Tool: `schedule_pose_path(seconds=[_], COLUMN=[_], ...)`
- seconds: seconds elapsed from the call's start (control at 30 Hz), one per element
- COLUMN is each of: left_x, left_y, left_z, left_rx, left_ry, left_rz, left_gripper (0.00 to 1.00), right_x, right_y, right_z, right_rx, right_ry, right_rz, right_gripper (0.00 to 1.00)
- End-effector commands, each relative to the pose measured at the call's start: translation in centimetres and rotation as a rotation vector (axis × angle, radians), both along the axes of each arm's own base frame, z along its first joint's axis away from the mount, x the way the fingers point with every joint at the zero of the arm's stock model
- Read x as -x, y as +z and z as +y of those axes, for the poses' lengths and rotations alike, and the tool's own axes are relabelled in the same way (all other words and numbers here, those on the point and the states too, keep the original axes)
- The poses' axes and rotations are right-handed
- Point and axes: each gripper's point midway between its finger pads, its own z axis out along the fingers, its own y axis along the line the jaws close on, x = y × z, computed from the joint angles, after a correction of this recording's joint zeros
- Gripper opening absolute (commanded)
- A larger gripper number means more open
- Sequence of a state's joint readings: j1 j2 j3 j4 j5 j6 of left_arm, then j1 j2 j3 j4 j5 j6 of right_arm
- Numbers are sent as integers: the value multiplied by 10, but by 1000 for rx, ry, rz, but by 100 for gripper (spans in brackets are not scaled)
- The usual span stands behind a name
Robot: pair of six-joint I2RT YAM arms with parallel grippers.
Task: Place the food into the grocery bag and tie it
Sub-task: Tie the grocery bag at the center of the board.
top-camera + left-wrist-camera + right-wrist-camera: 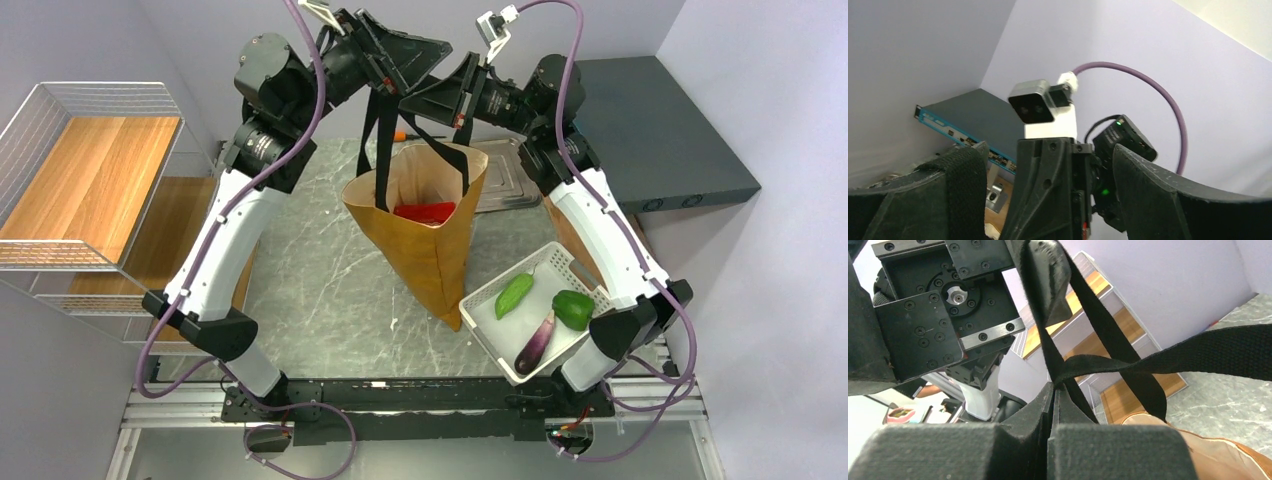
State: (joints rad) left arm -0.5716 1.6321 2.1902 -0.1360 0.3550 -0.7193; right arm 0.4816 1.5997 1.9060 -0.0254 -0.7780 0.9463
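The mustard grocery bag [425,250] hangs above the marble table by its black straps [380,140], mouth open, with a red food item [425,212] inside. My right gripper [425,100] is shut on a strap, which shows pinched between its pads [1055,390]. More strap [1198,352] runs off to the right, above the bag's edge [1218,455]. My left gripper [400,60] is open, jaws wide apart [1048,155]. A strap [960,190] lies draped over its left finger. The right gripper's body fills the gap between the left fingers.
A white basket [480,300] at the near right holds two green peppers [515,295] and a purple eggplant [535,343]. A wire shelf with wooden boards [90,170] stands at the left. A dark grey box [660,130] and a metal plate [510,185] lie behind the bag.
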Motion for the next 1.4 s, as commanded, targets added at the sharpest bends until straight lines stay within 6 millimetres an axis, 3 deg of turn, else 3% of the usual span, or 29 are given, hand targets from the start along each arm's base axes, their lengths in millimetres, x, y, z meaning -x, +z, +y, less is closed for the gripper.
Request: schedule_pose_path(seconds=[0.0,0.2,0.3,0.47,0.6,0.77,0.9,1.07,1.17,1.27,1.33,1.37], left_x=[42,63,66,66,87,92,113,100,87,85,80,74], left_y=[34,31,35,23,34,35,58,38,23,16,10,6], left_z=[3,-9,-9,-10,-4,-1,6,1,4,0,-8,-11], left_rx=[44,39,49,17,42,57,146,51,58,34,-10,-32], left_ry=[-138,-376,-388,-382,-426,-434,-544,-465,-426,-456,-484,-479], left_rz=[-131,-94,-112,-81,-108,-87,-138,-99,-54,-48,-20,12], left_gripper=[93,94,93,93,92,92,91,90,82,68,50,49], right_x=[11,25,26,28,12,2,-5,-4,4,11,15,18], right_y=[12,5,3,2,-9,-11,-19,-8,6,25,39,47], right_z=[3,10,11,14,10,17,11,11,7,2,0,0], right_rx=[-62,-116,-137,-142,-183,-155,-211,-187,-219,-309,-347,-347], right_ry=[87,284,302,323,307,280,310,295,332,379,406,413], right_rz=[-58,4,9,28,108,120,196,161,157,179,189,175], right_gripper=[0,0,0,0,0,0,0,0,0,0,0,0])
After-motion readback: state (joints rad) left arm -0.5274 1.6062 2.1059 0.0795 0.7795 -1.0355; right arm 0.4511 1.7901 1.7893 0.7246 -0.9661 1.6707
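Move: The black strap that the right fingertips already pinch lies about 9 cm below the open left hand, some 5 cm to its left and 2 cm back; a strap also runs over a left finger. The bag mouth is roughly 25 cm below the left hand, 6 cm back and 3 cm left. From the right hand, the left gripper's tips sit about 2 cm ahead, 5 cm right and 9 cm above. Left draws back about 7 cm, turning clockwise and starting to close, while right tilts, still pinching the strap. ##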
